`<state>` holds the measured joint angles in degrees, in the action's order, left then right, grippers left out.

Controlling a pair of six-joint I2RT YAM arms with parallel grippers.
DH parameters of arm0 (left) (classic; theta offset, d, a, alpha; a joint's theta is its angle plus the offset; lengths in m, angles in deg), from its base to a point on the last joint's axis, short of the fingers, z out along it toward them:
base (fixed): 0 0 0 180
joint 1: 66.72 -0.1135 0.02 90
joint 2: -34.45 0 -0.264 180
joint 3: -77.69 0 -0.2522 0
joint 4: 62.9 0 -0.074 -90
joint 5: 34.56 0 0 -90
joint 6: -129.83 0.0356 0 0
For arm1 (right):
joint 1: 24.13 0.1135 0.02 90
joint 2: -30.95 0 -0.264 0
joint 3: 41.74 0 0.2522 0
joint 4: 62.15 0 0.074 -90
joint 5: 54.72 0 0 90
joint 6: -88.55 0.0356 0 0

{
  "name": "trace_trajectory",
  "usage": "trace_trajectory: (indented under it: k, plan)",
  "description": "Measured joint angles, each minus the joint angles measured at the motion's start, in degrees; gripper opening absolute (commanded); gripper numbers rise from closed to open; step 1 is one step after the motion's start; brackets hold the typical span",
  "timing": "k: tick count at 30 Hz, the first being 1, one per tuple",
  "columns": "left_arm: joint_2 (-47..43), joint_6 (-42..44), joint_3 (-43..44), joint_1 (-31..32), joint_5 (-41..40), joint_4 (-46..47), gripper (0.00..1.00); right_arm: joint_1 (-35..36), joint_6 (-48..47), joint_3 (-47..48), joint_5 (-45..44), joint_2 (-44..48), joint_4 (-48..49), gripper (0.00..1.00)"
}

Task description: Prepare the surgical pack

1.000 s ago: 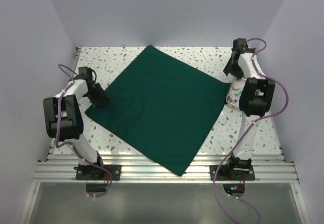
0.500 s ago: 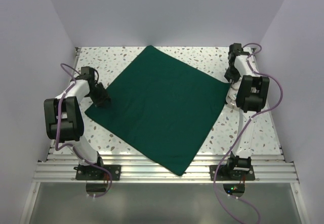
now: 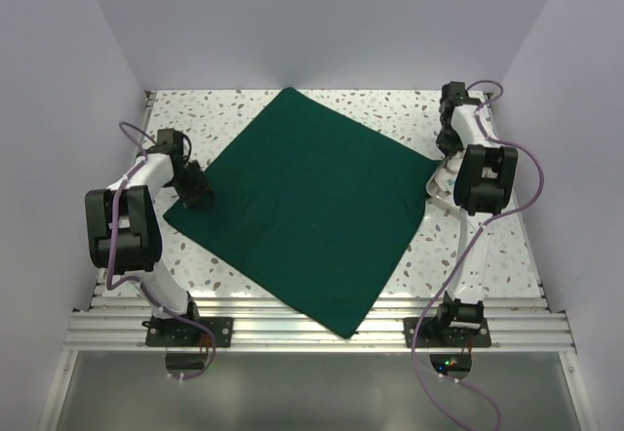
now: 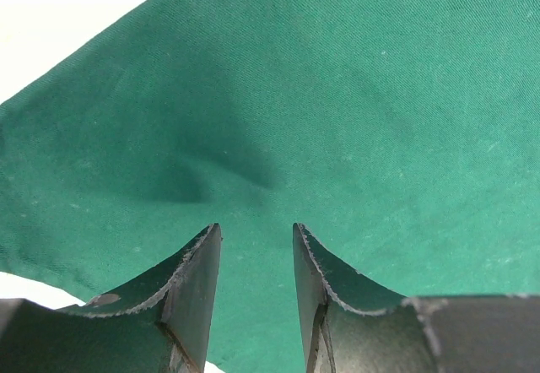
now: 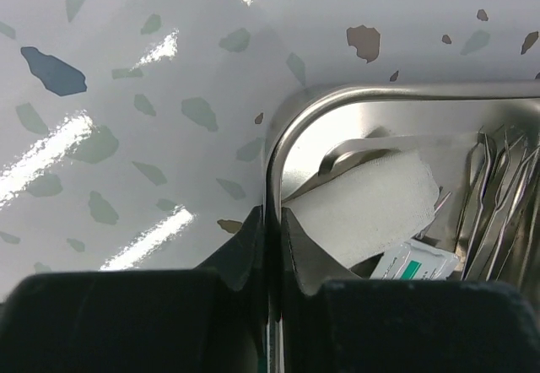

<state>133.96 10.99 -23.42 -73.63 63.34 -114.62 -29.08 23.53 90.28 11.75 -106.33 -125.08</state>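
The surgical pack is a dark green cloth drape lying spread flat as a diamond on the speckled table. My left gripper hovers low over the drape near its left corner, open, with only cloth showing between the fingers. My right gripper is shut on the rim of the steel tray, one finger outside the wall and one inside. In the top view the tray sits at the drape's right corner, mostly hidden under the right arm.
The tray holds a white gauze roll, a small packet and several steel instruments. Walls close in the table on the left, back and right. An aluminium rail runs along the near edge.
My right gripper's jaws have closed onto the tray rim, and the tray's edge has shifted slightly toward the drape's right corner. The left gripper has barely moved.
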Motion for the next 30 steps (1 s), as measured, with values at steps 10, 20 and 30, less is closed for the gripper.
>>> trace_trajectory:
  k: [10,20,30]
  plan:
    - [-0.7,0.0,-0.4,1.1,0.3,-0.1,0.44,0.0,-3.0,0.5,-2.6,-0.6,-0.9,0.00]
    - [-0.9,0.0,-0.7,1.4,0.9,-0.1,0.44,0.0,-6.4,-9.7,-2.4,6.0,-0.8,0.00]
    - [-0.9,1.0,-0.9,1.5,1.3,0.0,0.44,0.6,-8.1,-11.9,-2.2,11.4,-1.6,0.00]
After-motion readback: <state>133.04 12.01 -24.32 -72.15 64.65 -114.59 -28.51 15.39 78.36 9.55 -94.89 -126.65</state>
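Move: The green cloth's middle lies some 42 cm left of the right hand and 15 cm back; its near-hand corner is only about 5 cm back and 3 cm left, some 3 cm below. The steel tray, already held by its left rim, has its middle about 8 cm back and 4 cm right, the gauze in it some 3 cm back and 3 cm right of the fingers. From the left hand the cloth's middle is about 30 cm to the right, level ahead. The tray's left rim, near its far corner, stays pinched in the shut right gripper, which edges barely to the right, then draws the tray back about 5 cm beside the cloth's corner and finally raises the rim some 3.5 cm. On the way the wrist tips back towards the base and turns slightly counter-clockwise. ##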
